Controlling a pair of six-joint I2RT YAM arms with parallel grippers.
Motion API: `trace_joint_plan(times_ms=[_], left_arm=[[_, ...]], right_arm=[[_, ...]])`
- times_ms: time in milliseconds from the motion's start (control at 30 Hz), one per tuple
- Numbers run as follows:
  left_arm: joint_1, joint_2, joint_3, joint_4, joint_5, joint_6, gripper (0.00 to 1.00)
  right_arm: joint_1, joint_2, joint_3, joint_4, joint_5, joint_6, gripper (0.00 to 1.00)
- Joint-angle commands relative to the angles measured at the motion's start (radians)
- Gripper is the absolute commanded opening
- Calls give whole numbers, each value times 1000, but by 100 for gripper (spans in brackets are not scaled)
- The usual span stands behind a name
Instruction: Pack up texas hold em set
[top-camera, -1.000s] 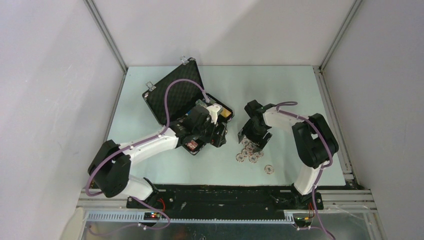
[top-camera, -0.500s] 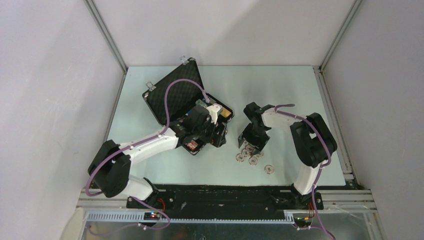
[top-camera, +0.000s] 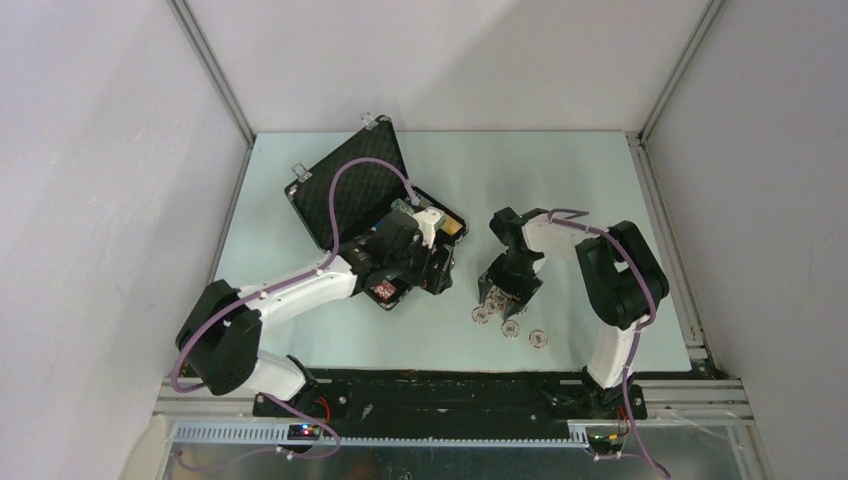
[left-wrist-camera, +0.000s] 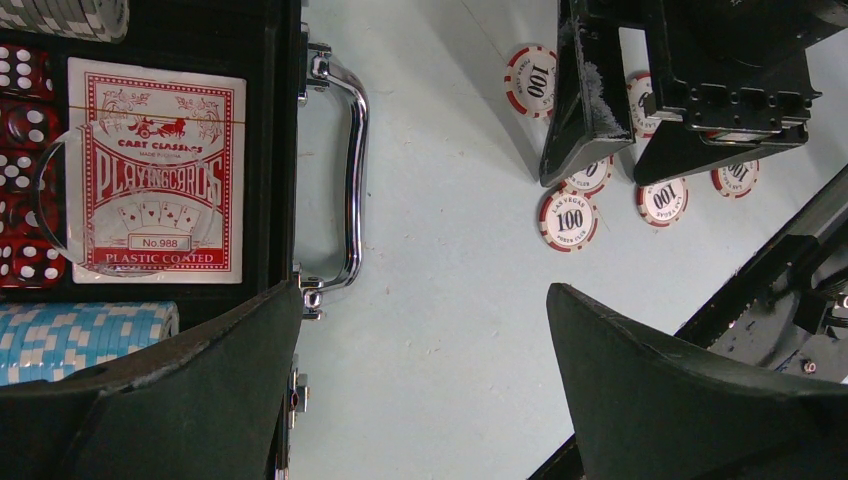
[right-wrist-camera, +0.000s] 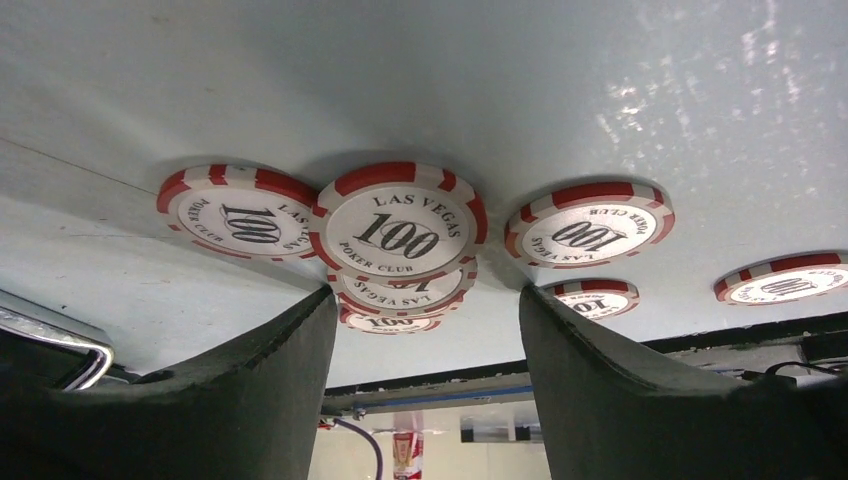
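The black case (top-camera: 345, 190) lies open at the left, lid up. In the left wrist view it holds a red card deck (left-wrist-camera: 155, 170), red dice (left-wrist-camera: 20, 150), blue chips (left-wrist-camera: 80, 335) and grey chips (left-wrist-camera: 60, 15); its silver handle (left-wrist-camera: 345, 180) faces the table. My left gripper (left-wrist-camera: 425, 295) hangs open and empty over the case's front edge (top-camera: 432, 272). Several red-and-white 100 chips (top-camera: 500, 312) lie loose on the table. My right gripper (top-camera: 508, 290) is down among them, open, its tips (right-wrist-camera: 428, 295) either side of a small overlapping stack (right-wrist-camera: 400, 235); the left fingertip (right-wrist-camera: 322, 305) touches the stack's edge.
One chip (top-camera: 538, 339) lies apart, nearer the front edge. Flat chips (right-wrist-camera: 590, 225) sit just right of the stack, another (right-wrist-camera: 240, 212) to its left. White walls with metal rails enclose the table on three sides.
My right gripper has dropped and shifted slightly nearer onto the chip cluster, and its jaws have narrowed somewhat. The left arm has stayed still.
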Motion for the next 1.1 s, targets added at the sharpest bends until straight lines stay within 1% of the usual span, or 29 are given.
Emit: trace_joint_plan(times_ms=[0,400,433,533,600,667,733,800,867,1000,1067], left_arm=[[6,-18,12,21,3,8,100],[6,-11,26,3,-4,25,100],[8,-11,27,3,-3,25,100],[10,-5,28,6,0,26,100],[12,-3,31,5,4,27,100],[13,-2,32,4,4,29,100],[14,-2,34,0,4,30,100],[15,-2,35,-1,5,31,100],[18,0,36,-2,8,30,100],[18,2,40,-5,19,35,100],[18,-6,31,2,23,34,99]], right_arm=[[-5,80,6,14,132,15,69],[-20,109,65,18,166,13,62],[-21,110,65,23,168,11,58],[-25,109,71,28,178,-7,53],[-23,105,79,32,180,-24,47],[-23,94,84,33,179,-34,43],[-24,77,87,31,158,-39,36],[-23,58,88,22,143,-39,35],[-25,43,93,7,119,-40,30],[-19,8,119,-40,78,-42,25],[-16,-20,127,-53,62,-41,24]])
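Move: Just 2 cm ahead of the right hand, at table level, lies the lower chip of the small overlapping pile, one finger either side of it. Another chip rests some 3 cm left and 1 cm back, one about 5 cm right and 1 cm ahead, and a third about 4 cm right and 4 cm back. From the left hand, the pile's lower chip is roughly 10 cm right, 5 cm back and 10 cm below. Sliding about 2 cm forward just over the table, the right hand takes the overlapping chips between its fingers and closes from roughly 70 to 45 percent open. The fingertips pinch the lower chip of the pile by its rim, left and right, and keep squeezing harder while the hand starts to rise very slightly; the wrist hardly turns. ##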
